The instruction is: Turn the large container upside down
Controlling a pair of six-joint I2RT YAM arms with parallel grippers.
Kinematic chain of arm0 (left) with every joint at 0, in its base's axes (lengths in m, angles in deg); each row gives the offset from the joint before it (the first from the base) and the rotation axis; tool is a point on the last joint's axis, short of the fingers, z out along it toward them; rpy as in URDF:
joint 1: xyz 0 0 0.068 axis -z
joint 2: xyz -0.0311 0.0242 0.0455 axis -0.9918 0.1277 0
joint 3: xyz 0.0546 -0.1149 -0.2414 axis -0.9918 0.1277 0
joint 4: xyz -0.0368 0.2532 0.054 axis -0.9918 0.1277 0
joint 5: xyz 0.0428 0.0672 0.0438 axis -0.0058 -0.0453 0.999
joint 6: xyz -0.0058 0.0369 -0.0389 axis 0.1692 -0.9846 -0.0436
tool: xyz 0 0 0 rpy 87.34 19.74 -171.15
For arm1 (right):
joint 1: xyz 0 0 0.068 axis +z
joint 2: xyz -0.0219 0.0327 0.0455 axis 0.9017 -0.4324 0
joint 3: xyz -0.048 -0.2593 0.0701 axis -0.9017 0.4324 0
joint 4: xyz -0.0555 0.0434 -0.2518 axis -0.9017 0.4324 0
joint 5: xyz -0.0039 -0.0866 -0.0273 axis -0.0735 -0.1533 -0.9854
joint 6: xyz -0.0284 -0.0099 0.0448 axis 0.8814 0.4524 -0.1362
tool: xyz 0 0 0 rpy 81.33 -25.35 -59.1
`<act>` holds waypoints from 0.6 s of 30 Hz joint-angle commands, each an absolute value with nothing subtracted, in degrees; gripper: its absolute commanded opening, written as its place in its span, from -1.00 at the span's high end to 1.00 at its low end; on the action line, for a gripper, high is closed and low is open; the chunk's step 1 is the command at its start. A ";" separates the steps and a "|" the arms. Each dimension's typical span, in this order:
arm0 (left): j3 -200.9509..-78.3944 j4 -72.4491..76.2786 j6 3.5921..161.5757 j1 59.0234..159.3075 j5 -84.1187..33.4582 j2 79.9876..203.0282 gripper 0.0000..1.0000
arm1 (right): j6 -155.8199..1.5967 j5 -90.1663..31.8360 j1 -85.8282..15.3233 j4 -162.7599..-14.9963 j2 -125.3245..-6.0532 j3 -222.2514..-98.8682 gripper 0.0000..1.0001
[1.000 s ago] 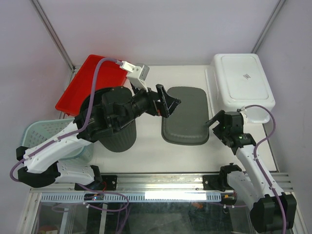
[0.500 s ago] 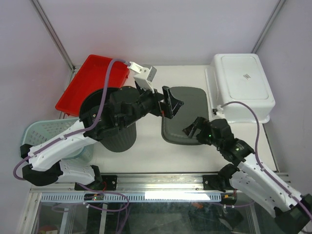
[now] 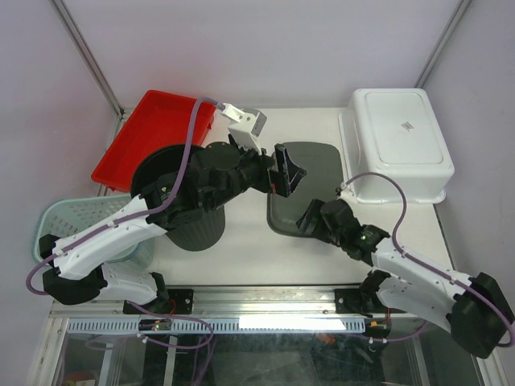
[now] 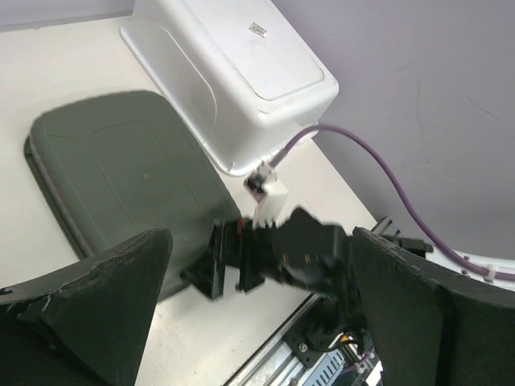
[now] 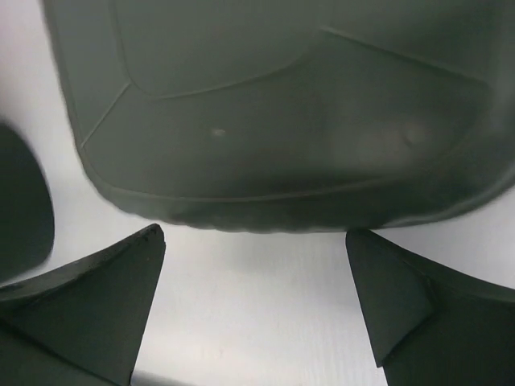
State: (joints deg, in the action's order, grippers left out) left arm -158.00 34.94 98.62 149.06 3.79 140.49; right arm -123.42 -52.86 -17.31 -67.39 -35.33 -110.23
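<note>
A dark grey rectangular container [image 3: 312, 186] lies bottom up in the middle of the table. It also shows in the left wrist view [image 4: 121, 177] and the right wrist view [image 5: 282, 104]. My left gripper [image 3: 287, 170] is open and empty, held above the container's left side [image 4: 257, 322]. My right gripper [image 3: 310, 219] is open and empty, low at the container's near edge, jaws either side of bare table just short of the rim [image 5: 257, 305]. It also shows in the left wrist view [image 4: 233, 265]. A white container [image 3: 398, 141] sits bottom up at the right.
A red tray [image 3: 145, 141] leans at the back left. A dark round bin [image 3: 185, 209] stands under my left arm, next to a teal basket [image 3: 68, 225]. The white container [image 4: 233, 72] sits close to the dark one's right side.
My right arm has swung left from beside the white container to the near edge of the dark container. My left gripper has shifted a little right over the dark container.
</note>
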 commanded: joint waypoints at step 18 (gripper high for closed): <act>-160.25 48.22 103.19 149.17 14.26 135.18 -0.98 | -108.94 -42.41 -38.21 -90.66 -57.21 -128.86 -0.97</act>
State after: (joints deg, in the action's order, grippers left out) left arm -158.22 44.99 102.25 149.06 8.82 136.25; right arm -108.75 -43.92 -39.54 -88.28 -67.02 -135.25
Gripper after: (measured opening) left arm 0.990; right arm 0.983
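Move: The grey tray lies face down with its middle about 16 cm straight ahead of the right hand and 4 cm lower, its near edge just before the fingertips. The upturned white container sits some 31 cm ahead and 30 cm to the right, level in height. The black bin stands about 36 cm to the left, 3 cm ahead, its middle 6 cm higher. From the left hand the grey tray is some 14 cm ahead, 10 cm right and 37 cm below. The grey tray is pushed along the table, away from the base, by the right hand's open fingers at its near edge. That hand sweeps fast forward about 20 cm, bowing slightly right and back, rises some 6 cm in the later half with fingertips tilting up, and eases back a little at the end. The empty left hand shifts about 4 cm left overhead. ##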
